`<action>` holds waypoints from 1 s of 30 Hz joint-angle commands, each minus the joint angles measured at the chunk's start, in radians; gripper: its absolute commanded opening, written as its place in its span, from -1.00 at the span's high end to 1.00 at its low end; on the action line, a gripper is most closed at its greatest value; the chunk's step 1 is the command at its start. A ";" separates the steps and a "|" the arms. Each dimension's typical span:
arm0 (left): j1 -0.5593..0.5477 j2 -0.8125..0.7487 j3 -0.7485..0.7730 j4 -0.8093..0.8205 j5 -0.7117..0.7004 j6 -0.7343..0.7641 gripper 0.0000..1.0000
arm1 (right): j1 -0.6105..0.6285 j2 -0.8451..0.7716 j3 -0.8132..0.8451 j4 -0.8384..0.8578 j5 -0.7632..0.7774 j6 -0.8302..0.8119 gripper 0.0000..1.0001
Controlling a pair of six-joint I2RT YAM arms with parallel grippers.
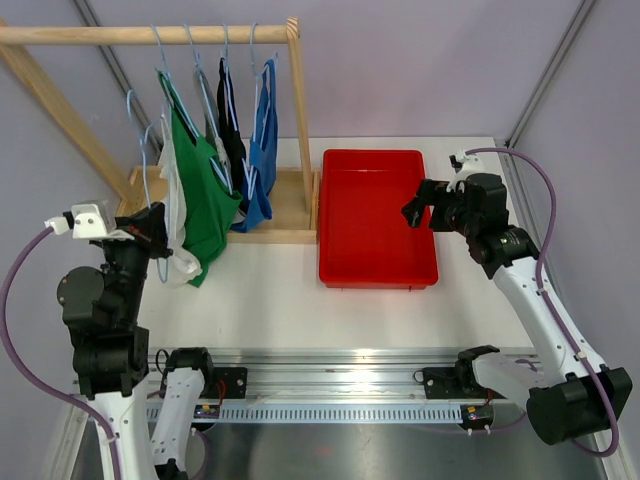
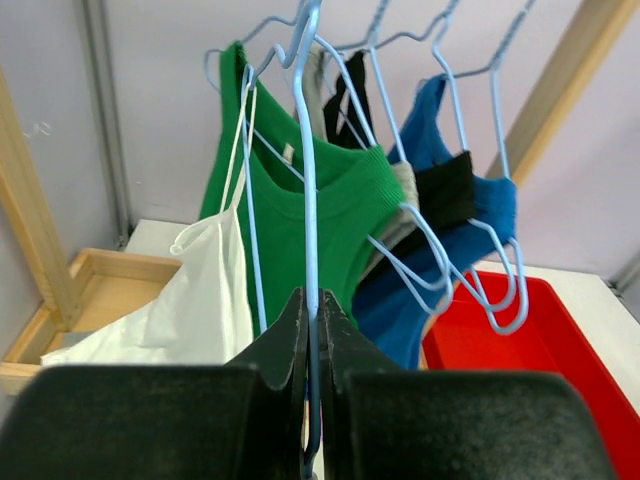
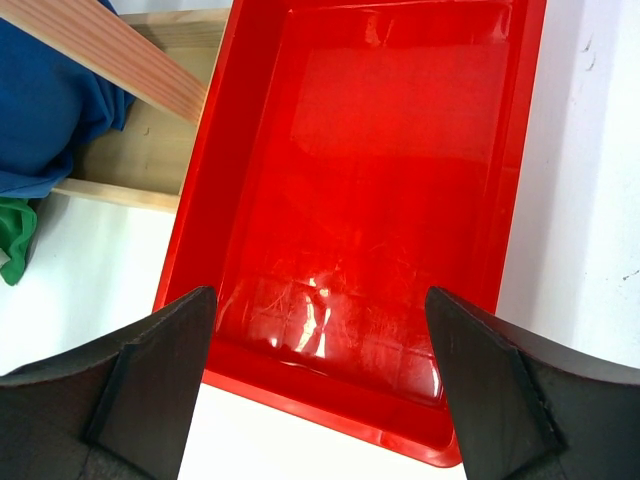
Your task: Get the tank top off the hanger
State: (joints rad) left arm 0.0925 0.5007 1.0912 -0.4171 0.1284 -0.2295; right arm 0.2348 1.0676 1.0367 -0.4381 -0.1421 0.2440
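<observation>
My left gripper is shut on the lower wire of a light-blue hanger, which runs up between the jaws. A white tank top droops from that hanger by a thin strap, its body sagging to the left. In the top view the left gripper sits at the rack's left end beside the white tank top, and the hanger's hook appears below the rail. My right gripper hovers open over the red bin, jaws wide with nothing between them.
Green, black and blue tank tops hang on wire hangers from the wooden rail. The rack's wooden base stands left of the red bin. That bin holds nothing.
</observation>
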 commanded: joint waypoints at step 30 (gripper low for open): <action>0.026 -0.372 -0.039 -0.454 0.379 -0.068 1.00 | 0.162 0.103 0.048 0.093 -0.030 -0.049 -0.83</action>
State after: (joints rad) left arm 0.1081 0.1436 1.0538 -0.8803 0.4171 -0.2733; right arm 0.3595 1.1526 1.0389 -0.3859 -0.1841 0.2226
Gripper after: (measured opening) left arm 0.024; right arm 0.918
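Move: The left hand already holds the blue hanger; the white tank top on it hangs about 10 cm ahead, 5 cm to the left and 7 cm lower. From that hand, the green tank top is roughly 20 cm straight ahead, the blue one some 22 cm ahead and 12 cm right, both near hand height. From the right hand, the white tank top lies some 45 cm left, about 2 cm back and 5 cm higher. Left hand, still pinching the hanger, draws back some 11 cm, down and rightward; the open right moves left. ##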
